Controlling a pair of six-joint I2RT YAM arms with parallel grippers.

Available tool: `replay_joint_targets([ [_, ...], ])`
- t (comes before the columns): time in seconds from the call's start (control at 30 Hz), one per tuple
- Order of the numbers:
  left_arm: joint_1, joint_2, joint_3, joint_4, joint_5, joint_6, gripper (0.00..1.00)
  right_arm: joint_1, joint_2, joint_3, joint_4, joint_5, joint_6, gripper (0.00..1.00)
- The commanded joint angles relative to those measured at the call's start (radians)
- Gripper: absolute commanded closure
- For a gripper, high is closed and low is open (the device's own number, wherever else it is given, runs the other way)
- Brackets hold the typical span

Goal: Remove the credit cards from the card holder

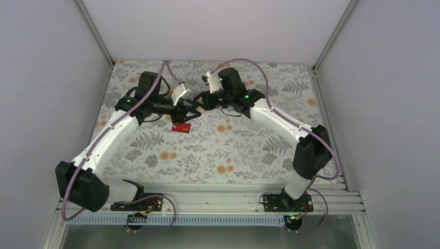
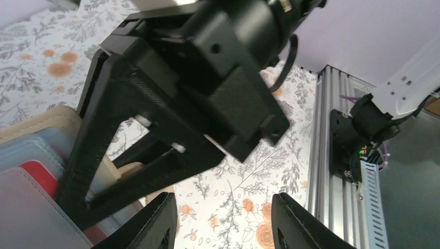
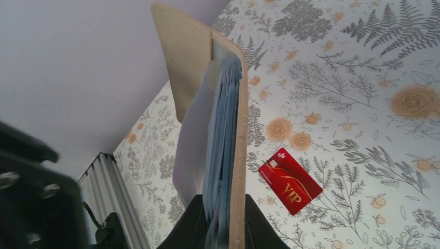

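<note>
My right gripper [image 3: 223, 220] is shut on the lower edge of the card holder [image 3: 228, 119], holding it upright above the table; it is tan outside and pale blue-grey inside. From above, the card holder [image 1: 180, 93] hangs between the two grippers. One red credit card [image 2: 37, 175] sits in a pocket of the card holder [image 2: 36, 135]. Another red credit card [image 3: 290, 180], marked VIP, lies flat on the cloth below [image 1: 181, 127]. My left gripper [image 2: 223, 220] is open and empty, right beside the holder and the right gripper [image 1: 200, 100].
A floral cloth [image 1: 238, 150] covers the table. An aluminium rail [image 1: 218, 199] with both arm bases runs along the near edge. Pale enclosure walls [image 1: 46, 78] stand on the left, right and back.
</note>
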Motion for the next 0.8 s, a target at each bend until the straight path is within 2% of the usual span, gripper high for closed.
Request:
replay_joint_targets([
  [0.0,-0.004,0.035,0.04,0.016,-0.089,0.011,0.55,0.004,-0.062,-0.019,0.06,-0.058,0.019,0.96],
  [0.1,-0.003,0.013,0.007,0.06,-0.202,0.017,0.56,0.004,-0.088,-0.032,0.067,-0.068,0.023,0.96],
  [0.33,0.0,0.017,-0.019,0.059,-0.309,0.058,0.55,0.004,-0.1,-0.032,0.077,-0.101,0.019,0.96],
  [0.53,0.039,0.0,-0.011,0.073,-0.483,0.048,0.55,0.004,-0.138,-0.045,0.063,-0.073,0.014,0.96],
  [0.77,0.077,-0.01,-0.001,0.095,-0.56,0.041,0.55,0.004,-0.148,-0.047,0.065,-0.089,0.014,0.96],
])
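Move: The open card holder, cards still in its sleeves, hangs roughly 8 cm ahead of my left hand, about 3 cm to its left and 3 cm lower. A loose red card lies on the table some 4 cm ahead of that hand, 8 cm to its left and 27 cm below. My right hand already pinches the holder by its edge; the holder's middle is about 3 cm ahead and 4 cm left of it, level with it. I swing my left hand clear of my right gripper, about 8 cm forward and, increasingly, 6 or 7 cm left, dipping slightly at first, and turn it some 30 degrees, counter-clockwise with the fingertips tipping down, so its half-open fingers come round to face the holder's sleeves. My right hand keeps its pinch and lifts the holder about 3 cm, easing back a little. ##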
